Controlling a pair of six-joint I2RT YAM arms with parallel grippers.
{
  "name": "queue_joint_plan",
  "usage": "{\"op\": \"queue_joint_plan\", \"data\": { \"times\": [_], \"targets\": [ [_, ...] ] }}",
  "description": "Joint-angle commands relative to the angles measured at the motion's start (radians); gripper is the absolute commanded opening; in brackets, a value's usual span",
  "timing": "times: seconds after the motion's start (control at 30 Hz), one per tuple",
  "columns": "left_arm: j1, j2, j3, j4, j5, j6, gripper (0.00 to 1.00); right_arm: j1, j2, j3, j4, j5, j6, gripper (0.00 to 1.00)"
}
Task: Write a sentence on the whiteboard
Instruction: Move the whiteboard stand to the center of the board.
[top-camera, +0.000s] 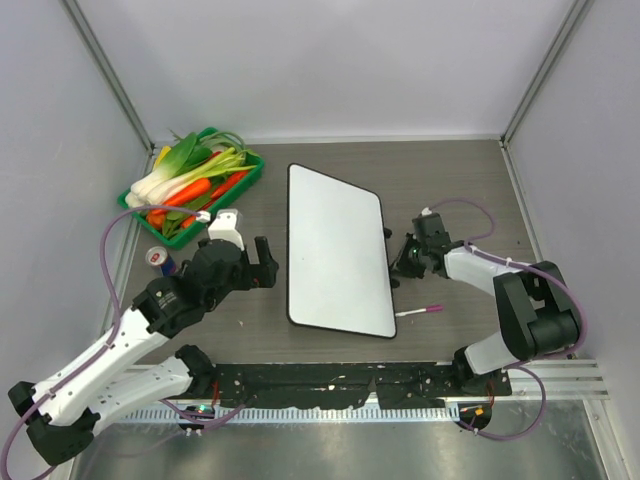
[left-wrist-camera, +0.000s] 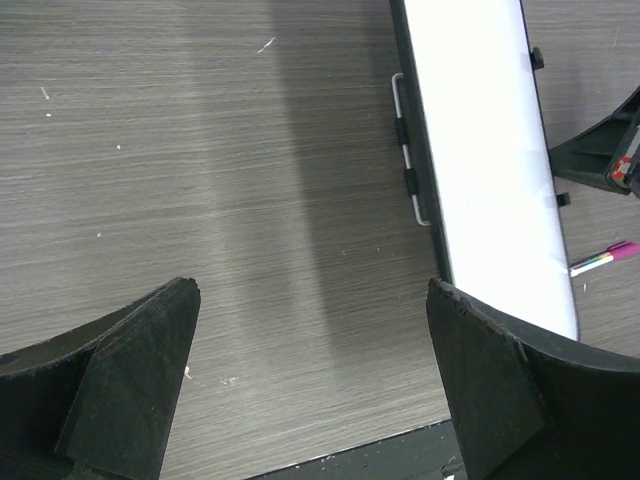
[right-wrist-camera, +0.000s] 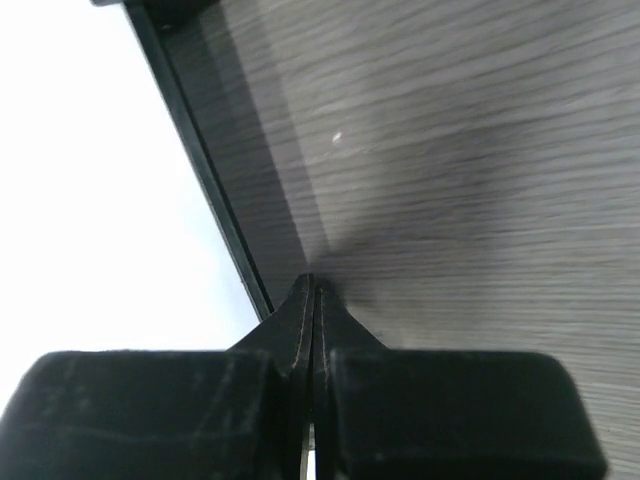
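Observation:
The whiteboard (top-camera: 335, 250) lies flat in the middle of the table, its long side running away from me. Its face shows plain white, and the sentence is out of view. My left gripper (top-camera: 270, 263) hovers just left of the board, jaws wide open and empty over bare table (left-wrist-camera: 312, 290), with the board's edge (left-wrist-camera: 480, 150) to its right. My right gripper (top-camera: 400, 270) is shut on nothing, its tip (right-wrist-camera: 312, 280) low on the table right beside the board's right frame (right-wrist-camera: 90, 180). A pink-capped marker (top-camera: 420, 311) lies loose on the table near the board's front right corner, also in the left wrist view (left-wrist-camera: 605, 258).
A green tray (top-camera: 258, 163) of leeks and carrots stands at the back left. A small can (top-camera: 160, 258) sits near the left arm. A black rail (top-camera: 330, 380) runs along the near edge. Enclosure walls close in the left, back and right sides.

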Motion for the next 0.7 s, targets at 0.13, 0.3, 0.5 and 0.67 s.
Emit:
{"op": "queue_joint_plan", "data": {
  "times": [0.13,0.3,0.5,0.67],
  "targets": [
    [0.007,-0.021,0.058,-0.023,-0.031,0.003,1.0,0.183,0.045,0.011,-0.043,-0.008,0.112,0.01],
    [0.007,-0.016,0.067,-0.032,-0.03,0.006,1.0,0.252,0.091,0.014,0.003,-0.017,0.153,0.02],
    [0.009,-0.008,0.078,-0.046,-0.026,0.004,1.0,0.34,0.125,0.029,0.043,-0.017,0.215,0.01],
    [0.009,-0.004,0.085,-0.049,-0.025,0.006,1.0,0.426,0.156,0.036,0.084,-0.025,0.27,0.01]
  ]
}}
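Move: Just to the left of the right hand's shut tips is the whiteboard's right edge; the board's middle is about 15 cm left, 4 cm farther out and a few centimetres higher. The near stand foot is some 4 cm back and 1 cm left of this hand, the far foot about 11 cm ahead and 2 cm left, the marker roughly 12 cm back and 6 cm right. From the open left hand, the whiteboard's middle is about 12 cm ahead, 16 cm right and 17 cm below. Pushing on against the whiteboard's right edge, the right hand's shut fingertips, low by the table and already touching, sweep about 12 cm left and, alongside, some 5 cm back towards the base, driving the board away from the marker's side. The hand stays level, turns roughly 10 degrees counter-clockwise with a slight roll that raises its left side, and is still on the edge at the end. ##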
